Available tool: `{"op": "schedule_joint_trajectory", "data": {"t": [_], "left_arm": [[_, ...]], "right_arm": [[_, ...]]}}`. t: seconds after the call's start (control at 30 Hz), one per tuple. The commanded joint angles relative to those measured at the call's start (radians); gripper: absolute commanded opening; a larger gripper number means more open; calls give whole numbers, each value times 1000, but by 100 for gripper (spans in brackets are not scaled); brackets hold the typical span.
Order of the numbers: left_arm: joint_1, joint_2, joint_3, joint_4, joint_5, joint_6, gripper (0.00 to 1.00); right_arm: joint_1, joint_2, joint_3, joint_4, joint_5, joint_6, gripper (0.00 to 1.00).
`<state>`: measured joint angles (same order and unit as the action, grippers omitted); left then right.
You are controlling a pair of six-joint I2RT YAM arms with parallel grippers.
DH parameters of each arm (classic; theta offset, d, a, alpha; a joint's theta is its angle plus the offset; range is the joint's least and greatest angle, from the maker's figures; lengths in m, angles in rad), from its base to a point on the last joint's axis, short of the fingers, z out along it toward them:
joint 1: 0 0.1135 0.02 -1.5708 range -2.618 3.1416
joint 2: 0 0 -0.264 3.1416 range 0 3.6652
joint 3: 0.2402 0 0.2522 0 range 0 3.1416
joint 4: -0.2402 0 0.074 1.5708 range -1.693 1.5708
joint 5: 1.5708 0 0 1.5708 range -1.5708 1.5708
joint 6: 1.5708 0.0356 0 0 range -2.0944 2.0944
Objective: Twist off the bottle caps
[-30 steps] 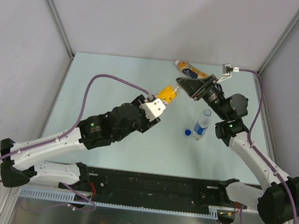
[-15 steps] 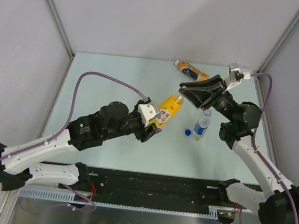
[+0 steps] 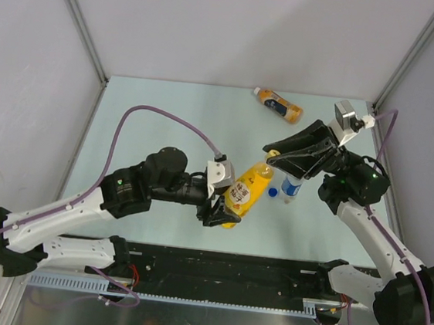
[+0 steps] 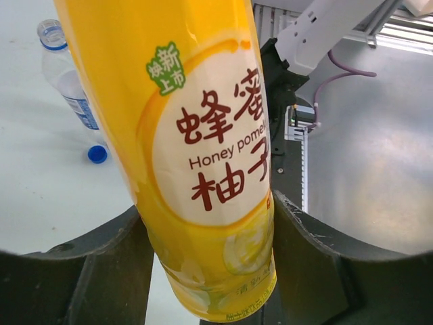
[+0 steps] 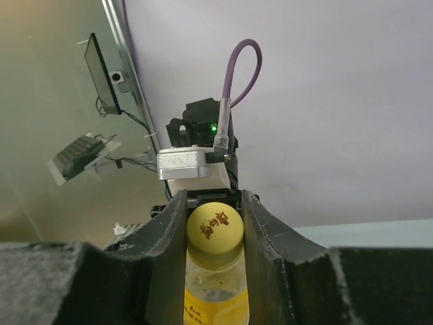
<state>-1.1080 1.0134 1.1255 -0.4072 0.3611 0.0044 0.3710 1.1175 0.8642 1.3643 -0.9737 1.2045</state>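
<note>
My left gripper [image 3: 228, 202] [image 4: 206, 271] is shut on the lower body of the yellow bottle [image 3: 247, 187] [image 4: 203, 149], which is held tilted above the table. The bottle's yellow cap [image 5: 215, 229] [image 3: 271, 154] sits squeezed between the fingers [image 5: 260, 237] of my right gripper [image 5: 215, 227] [image 3: 272, 156]. A clear bottle with a blue label [image 3: 292, 187] [image 4: 67, 81] stands upright just right of it, its mouth open. A loose blue cap [image 3: 273, 191] [image 4: 97, 154] lies on the table at its foot. The orange bottle [image 3: 279, 104] lies on its side at the back.
The pale green table [image 3: 151, 124] is walled by grey panels with metal frame posts [image 3: 80, 20] on both sides. A black rail [image 3: 229, 268] runs along the near edge between the arm bases. A purple cable [image 3: 167, 118] loops over the left arm.
Both arms have carried the yellow bottle together toward the near edge. The bottle now tilts more steeply, with its cap still in the right gripper.
</note>
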Motion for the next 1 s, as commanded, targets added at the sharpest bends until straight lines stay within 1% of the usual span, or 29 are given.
{"op": "schedule_joint_trajectory", "data": {"t": [0.0, 0.2, 0.3, 0.33, 0.4, 0.47, 0.53, 0.6, 0.7, 0.77, 0.8, 0.97], "left_arm": [[-36, -73, 10, 150, 262, 84, 0], [-36, -100, -29, 164, 220, 77, 0], [-35, -103, -41, 165, 182, 76, 0], [-35, -104, -46, 166, 167, 75, 0], [-35, -108, -56, 166, 129, 75, 0], [-34, -112, -67, 166, 80, 74, 0], [-33, -115, -78, 165, 39, 72, 0], [-32, -117, -88, 164, 9, 72, 0], [-30, -114, -101, 165, -20, 74, 0], [-30, -112, -108, 165, -30, 76, 0], [-29, -110, -112, 165, -37, 78, 0], [-29, -121, -136, 164, -95, 85, 0]], "right_arm": [[-21, 66, -11, 173, -81, 88, 0], [-22, 64, -11, 167, -81, 74, 0], [-24, 60, -12, 130, -71, 60, 0], [-25, 57, -12, 113, -67, 53, 2], [-26, 51, -11, 75, -49, 34, 12], [-28, 38, -11, 35, -29, 17, 29], [-31, 18, -10, -9, -6, -9, 49], [-32, -10, -11, -80, 21, -51, 67], [-33, -48, -11, -179, 59, -107, 87], [-34, -73, -11, -228, 81, -128, 96], [-35, -85, -11, -248, 92, -137, 97], [-38, -151, -10, -325, 128, -176, 99]]}}
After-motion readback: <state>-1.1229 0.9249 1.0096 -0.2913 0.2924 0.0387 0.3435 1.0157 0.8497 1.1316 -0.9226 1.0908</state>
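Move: The yellow bottle's cap sits right between my right fingers, already gripped. From there the loose blue cap lies about 12 cm ahead, 5 cm right and some 45 cm down on the table; the open clear bottle stands roughly 11 cm ahead and 10 cm right, its middle about 35 cm below. From my left hand, which holds the yellow bottle low down, that cap is some 14 cm up, 6 cm ahead and 6 cm right. I end my right hand's pinch on the yellow cap: still gripping, I sink about 1 cm and pause, then spread my fingers from a third open to fully open, easing some 2 cm forward, up and to the right while turning about 10 degrees clockwise. My left hand keeps the bottle, drifting 1 cm back and down, then forward again with a slight tilt. ##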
